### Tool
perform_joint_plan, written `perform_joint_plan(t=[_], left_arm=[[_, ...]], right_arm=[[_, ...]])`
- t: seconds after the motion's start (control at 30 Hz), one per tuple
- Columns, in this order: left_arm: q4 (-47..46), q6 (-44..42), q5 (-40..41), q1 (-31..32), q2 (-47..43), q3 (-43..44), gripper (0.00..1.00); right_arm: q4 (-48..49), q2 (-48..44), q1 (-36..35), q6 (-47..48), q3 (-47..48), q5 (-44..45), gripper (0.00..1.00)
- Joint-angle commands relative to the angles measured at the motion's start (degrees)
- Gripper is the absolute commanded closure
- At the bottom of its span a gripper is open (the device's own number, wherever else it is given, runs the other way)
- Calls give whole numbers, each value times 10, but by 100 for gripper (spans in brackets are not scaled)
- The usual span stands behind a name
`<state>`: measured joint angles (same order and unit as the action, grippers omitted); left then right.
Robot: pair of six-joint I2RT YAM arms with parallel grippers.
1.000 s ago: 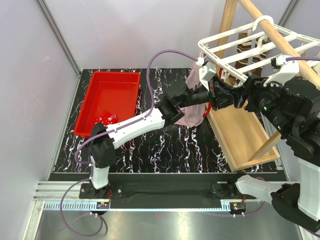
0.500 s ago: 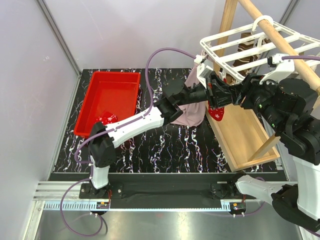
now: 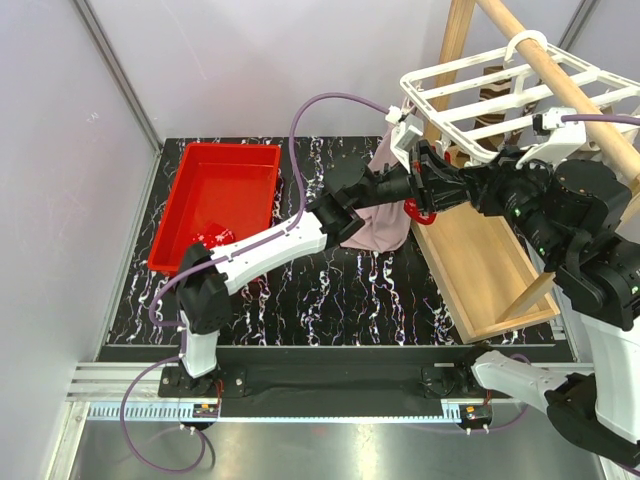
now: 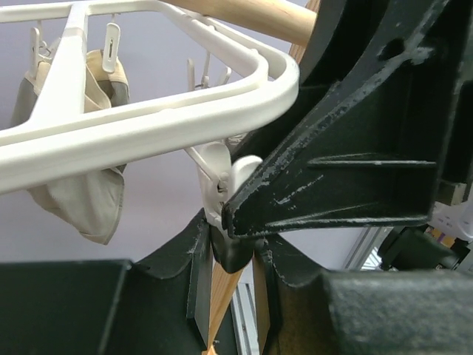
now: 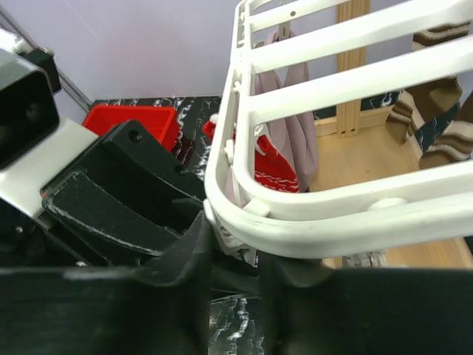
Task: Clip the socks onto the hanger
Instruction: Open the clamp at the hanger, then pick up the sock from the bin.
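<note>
The white hanger (image 3: pixel 470 64) hangs from a wooden pole. My left gripper (image 3: pixel 405 186) reaches up to the hanger's near-left corner. It is shut on a white clip, and the red sock (image 3: pixel 420 211) dangles just below it. My right gripper (image 3: pixel 468 170) meets it there from the right. In the right wrist view the right gripper (image 5: pixel 233 259) has a finger on each side of a white clip (image 5: pixel 229 235) under the hanger rim (image 5: pixel 332 214). A mauve sock (image 3: pixel 385 225) hangs at the far-left corner. A striped sock (image 3: pixel 497 92) and a beige-grey sock (image 4: pixel 81 196) hang further along.
A red tub (image 3: pixel 225 185) stands at the left of the black marbled table (image 3: pixel 330 290), with another red sock (image 3: pixel 212 237) inside. The wooden pole (image 3: pixel 560 75) and its base board (image 3: pixel 480 265) fill the right side.
My right gripper's jaws have narrowed around the clip and the arm has shifted left. The red sock dropped into view below the grippers, then rose a little. The left arm has barely moved.
</note>
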<state>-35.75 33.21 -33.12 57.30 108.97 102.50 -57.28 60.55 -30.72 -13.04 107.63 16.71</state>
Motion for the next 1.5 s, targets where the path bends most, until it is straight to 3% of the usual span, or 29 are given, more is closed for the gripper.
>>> perform_joint_plan(t=[0.0, 0.03, 0.1, 0.13, 0.17, 0.2, 0.4, 0.47, 0.57, 0.6, 0.73, 0.9, 1.0, 1.17, 1.27, 1.47], left_arm=[[-48, 12, -55, 8, -9, 9, 100], [-47, 11, -55, 7, -11, 8, 100], [-45, 9, -51, 4, -16, -4, 95], [-45, 8, -37, 1, -25, -14, 85], [-49, 11, -28, -2, -33, -39, 67], [-56, 11, -19, -10, -41, -59, 59], [-53, -21, 45, -44, -134, -180, 42], [-29, -52, 57, -49, -174, -201, 42], [87, -114, 96, -62, -223, -237, 43], [163, -124, 141, -68, -259, -248, 43], [322, -89, 259, -126, -347, -315, 43], [539, -17, 464, -268, -442, -418, 39], [603, -3, 496, -369, -465, -446, 37], [703, 84, 478, -500, -373, -427, 34], [749, 120, 528, -521, -302, -381, 35], [784, 206, 519, -545, -169, -335, 40]], right_arm=[[65, 7, 0, 14, -11, 19, 94], [65, 8, 0, 13, -11, 23, 100], [64, 7, 0, 12, -14, 24, 100], [62, 8, 0, 10, -14, 33, 100], [60, 7, 1, 10, -14, 38, 100], [58, 8, 0, 10, -15, 45, 100], [56, 7, 0, 11, -22, 57, 100], [52, 8, 1, 15, -22, 57, 100], [47, 6, 0, 24, -20, 61, 100], [45, 6, 1, 28, -18, 63, 100], [37, -3, 0, 29, -19, 54, 100], [30, -3, 0, 29, -16, 38, 100], [24, -3, 0, 27, -16, 32, 100], [18, -5, 0, 27, -19, 28, 100], [16, -6, 0, 24, -22, 28, 100], [14, -3, 0, 20, -20, 23, 100]])
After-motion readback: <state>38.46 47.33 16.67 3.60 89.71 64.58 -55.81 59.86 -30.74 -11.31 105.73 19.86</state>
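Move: The clamp under the hanger's near-left corner is between the left fingertips and about 1 cm ahead and 1 cm left of the right hand point. A red sock already clipped on hangs some 5 cm ahead, 5 cm left and 9 cm below the right hand. The other red sock, in the bin, lies about 14 cm ahead, 50 cm left and 47 cm below the left hand; the red bin's middle is roughly 8 cm beyond that sock. The clamp passes to the right fingers, which shut and pinch it at the hanger, then hold there almost still. The left fingers open and let go of it; the left hand first dips about 5 cm, then sweeps left some 50 cm overall and somewhat forward, sinking steeply over the bin towards the loose red sock, its fingers swinging from pointing right to mostly down, open. ##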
